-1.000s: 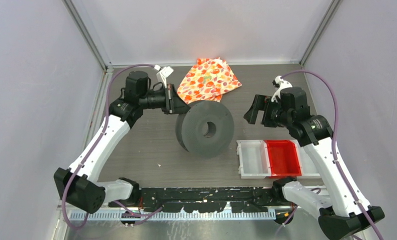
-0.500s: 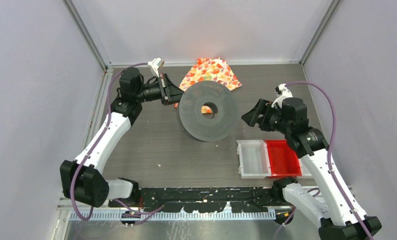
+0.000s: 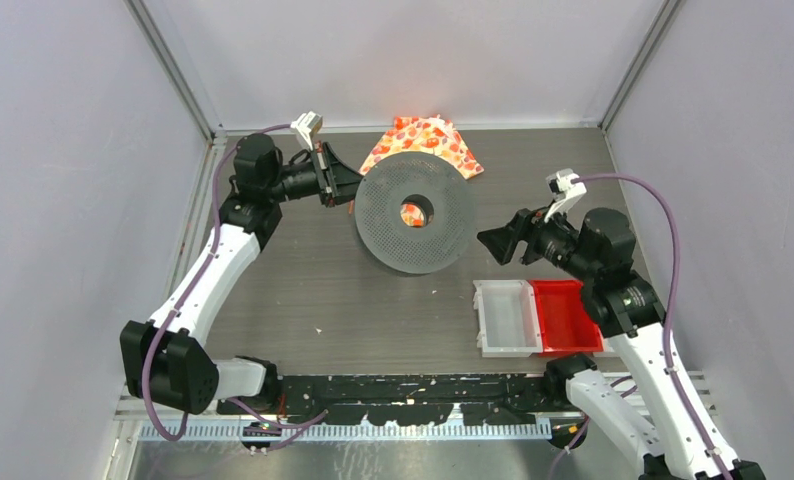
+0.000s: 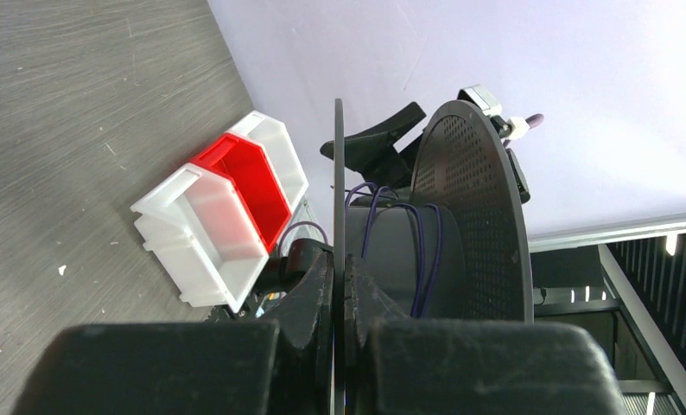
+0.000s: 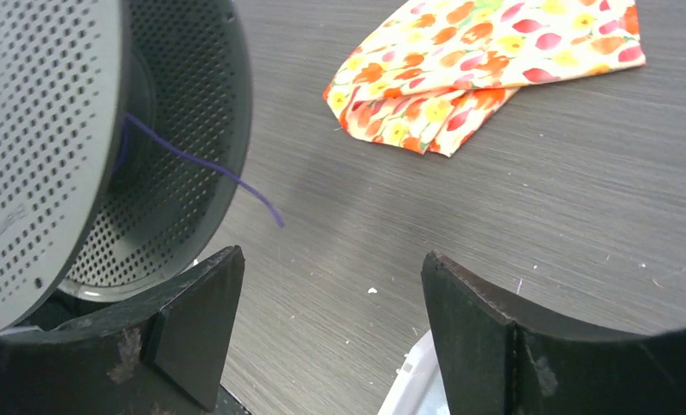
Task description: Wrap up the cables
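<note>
A dark grey perforated spool (image 3: 393, 228) is held up in the air over the table's centre, its face turned toward the top camera. My left gripper (image 3: 351, 192) is shut on the thin edge of its near flange (image 4: 337, 173); in the left wrist view the gripper (image 4: 340, 268) pinches that flange edge-on. A thin purple cable (image 4: 426, 251) lies in a few turns round the spool's core. Its loose end (image 5: 201, 162) sticks out between the flanges (image 5: 37, 130). My right gripper (image 3: 495, 248) is open just right of the spool, empty; in its own view (image 5: 331, 255) only bare table lies between the fingers.
A floral cloth (image 3: 423, 140) lies behind the spool at the back edge, also in the right wrist view (image 5: 495, 60). A white bin (image 3: 503, 318) and a red bin (image 3: 565, 315) sit side by side below the right gripper. Grey walls close in three sides.
The left gripper has drawn back and tipped the spool so its face points up. The right arm has swung forward and left toward the spool, its jaws a little narrower.
</note>
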Available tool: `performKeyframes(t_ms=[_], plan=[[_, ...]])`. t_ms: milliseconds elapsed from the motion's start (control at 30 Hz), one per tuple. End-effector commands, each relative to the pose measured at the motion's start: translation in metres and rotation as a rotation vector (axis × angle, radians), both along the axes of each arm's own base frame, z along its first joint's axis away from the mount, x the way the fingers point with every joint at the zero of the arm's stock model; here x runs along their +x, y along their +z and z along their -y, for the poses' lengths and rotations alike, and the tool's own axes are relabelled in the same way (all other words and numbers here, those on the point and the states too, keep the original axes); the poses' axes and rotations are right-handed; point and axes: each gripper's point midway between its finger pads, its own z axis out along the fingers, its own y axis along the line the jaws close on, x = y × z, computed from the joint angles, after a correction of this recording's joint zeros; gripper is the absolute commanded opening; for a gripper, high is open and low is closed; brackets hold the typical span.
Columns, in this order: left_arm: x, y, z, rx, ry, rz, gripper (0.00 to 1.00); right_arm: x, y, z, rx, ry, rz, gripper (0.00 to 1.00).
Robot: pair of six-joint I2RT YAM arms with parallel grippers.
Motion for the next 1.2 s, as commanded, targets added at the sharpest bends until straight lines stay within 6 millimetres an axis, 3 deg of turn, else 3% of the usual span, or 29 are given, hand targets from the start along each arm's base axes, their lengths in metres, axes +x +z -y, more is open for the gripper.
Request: performKeyframes(t_ms=[0, 600, 767, 1167], plan=[[-0.006, 0.023, -0.001, -0.046, -0.024, 0.060, 0.00, -0.012, 0.016, -0.013, -0.072, 0.167, 0.085, 0.79], [-0.007, 0.022, -0.002, -0.052, -0.023, 0.068, 0.00, 0.007, 0.039, -0.044, 0.013, 0.314, 0.134, 0.62], [-0.007, 0.022, -0.002, -0.054, -0.027, 0.070, 0.00, 0.010, 0.038, -0.046, 0.026, 0.312, 0.138, 0.51], [-0.002, 0.021, -0.003, -0.056, -0.012, 0.067, 0.00, 0.008, 0.032, -0.046, 0.022, 0.323, 0.109, 0.16]])
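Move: From the right hand, the cable's free end is about 5 cm to the left, 1 cm ahead and 1 cm higher. The spool it hangs from is centred some 15 cm left, 1 cm ahead and 6 cm up; on the table, roughly 26 cm below, the white bin lies 9 cm back and 8 cm right. From the left hand, the cable end is about 19 cm right, 3 cm back and 6 cm lower. Bring the right gripper about 5 cm left towards the cable's free end beside the spool, dipping slightly on the way and finishing about 1 cm higher, while turning it some 20 degrees counter-clockwise. Close its half-open-or-wider fingers most of the way around the cable tip, and keep the spool's rim pinched still in the left gripper. ##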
